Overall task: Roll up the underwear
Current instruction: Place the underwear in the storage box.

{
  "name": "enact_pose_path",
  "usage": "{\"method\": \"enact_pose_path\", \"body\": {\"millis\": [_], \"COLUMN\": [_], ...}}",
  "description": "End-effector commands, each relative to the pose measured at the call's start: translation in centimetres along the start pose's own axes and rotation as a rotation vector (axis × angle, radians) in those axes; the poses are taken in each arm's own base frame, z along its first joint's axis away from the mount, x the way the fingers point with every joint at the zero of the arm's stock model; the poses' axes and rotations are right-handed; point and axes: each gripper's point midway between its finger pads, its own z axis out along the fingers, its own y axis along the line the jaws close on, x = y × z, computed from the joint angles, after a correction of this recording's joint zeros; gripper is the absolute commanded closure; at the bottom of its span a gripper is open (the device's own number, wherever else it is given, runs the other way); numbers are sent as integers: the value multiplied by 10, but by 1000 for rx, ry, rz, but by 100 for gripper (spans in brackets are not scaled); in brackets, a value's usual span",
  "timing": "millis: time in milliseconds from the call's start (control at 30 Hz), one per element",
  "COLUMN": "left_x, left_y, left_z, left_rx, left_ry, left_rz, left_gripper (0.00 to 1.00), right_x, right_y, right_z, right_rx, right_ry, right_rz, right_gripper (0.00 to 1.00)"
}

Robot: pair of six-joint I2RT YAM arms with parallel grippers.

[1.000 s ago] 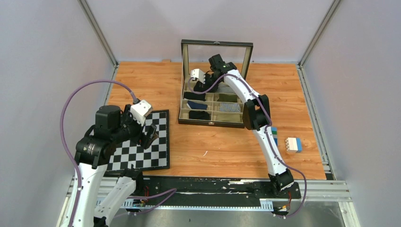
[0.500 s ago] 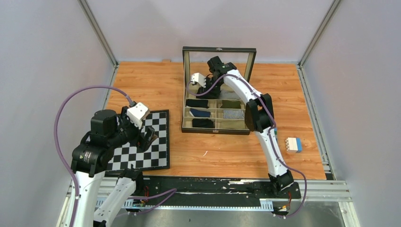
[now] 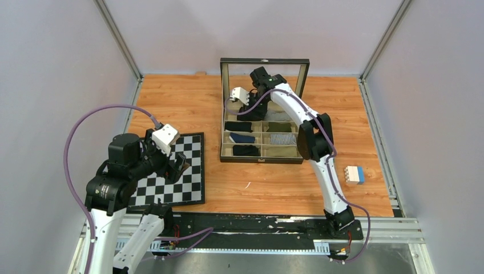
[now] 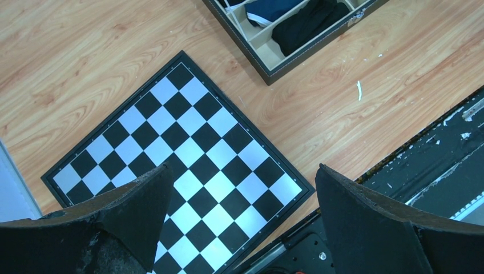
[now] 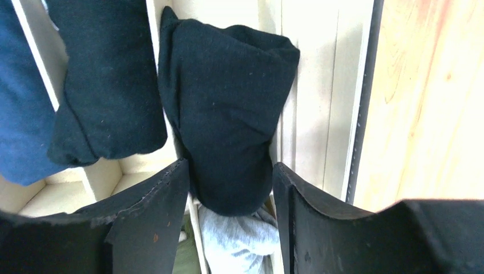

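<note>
A black rolled underwear [image 5: 228, 114] lies in the far left compartment of the open organiser box [image 3: 259, 160]. My right gripper [image 5: 231, 165] reaches over that compartment [image 3: 246, 108], and its jaws are part open around the near end of the roll. Other rolls fill neighbouring compartments: a black one [image 5: 103, 85], a blue one [image 5: 23, 114] and a grey one [image 5: 240, 240]. My left gripper [image 4: 242, 168] is open and empty, held above the chessboard [image 4: 188, 154] at the near left [image 3: 181, 165].
The box's lid [image 3: 264, 60] stands upright at the back. The chessboard [image 3: 171, 182] lies at the near left of the wooden table. A small block stack [image 3: 354, 174] sits at the right. Grey walls close in both sides.
The organiser box has slid slightly right and nearer with the right gripper in it. The left arm has hardly moved.
</note>
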Motion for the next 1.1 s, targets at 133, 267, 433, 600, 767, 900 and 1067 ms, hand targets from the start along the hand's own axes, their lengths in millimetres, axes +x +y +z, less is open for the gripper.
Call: {"method": "enact_pose_path", "body": {"millis": [133, 267, 433, 600, 767, 900, 1067], "left_x": [-8, -9, -8, -7, -6, -6, -4], "left_y": [5, 5, 6, 8, 10, 11, 12], "left_z": [-2, -3, -1, 1, 2, 5, 8], "left_rx": [-28, -30, -30, -37, -41, -40, -36], "left_ry": [-34, -37, -27, -17, -7, -2, 4], "left_rz": [-13, -12, -17, -18, -22, -23, -25], "left_gripper": [0, 0, 0, 0, 0, 0, 0], "right_x": [-28, -38, -58, -63, -49, -34, -17], "right_y": [25, 20, -6, -27, -46, -37, 0], "right_z": [-76, -93, -80, -46, -5, 25, 46], "right_rx": [-30, -5, 102, 194, 240, 187, 44], "right_ry": [-67, -124, -174, -127, -73, -33, 7], "right_rz": [-21, -14, 53, 46, 49, 40, 40], "right_gripper": [43, 47, 100, 100, 100, 100, 100]}}
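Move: The black rolled underwear lies in the box's far-left compartment, just below the right fingertips: its middle is about 1 cm ahead, 3 cm left and 2 cm down. The grey underwear lies some 9 cm to the right of it, level with it; the black underwear in the next compartment is about 5 cm nearer the base and 2 cm farther left. From the idle left hand, the rolled underwear is roughly 31 cm ahead, 23 cm right and 21 cm below. Up and slightly back, the right hand lifts about 8 cm clear of the rolled underwear with its fingers already parted, and shuts them in the air near the top. Then it swings forward and left and comes down quickly, about 9 cm, bringing the closed fingertips onto the left half of the roll to press it into its compartment. ##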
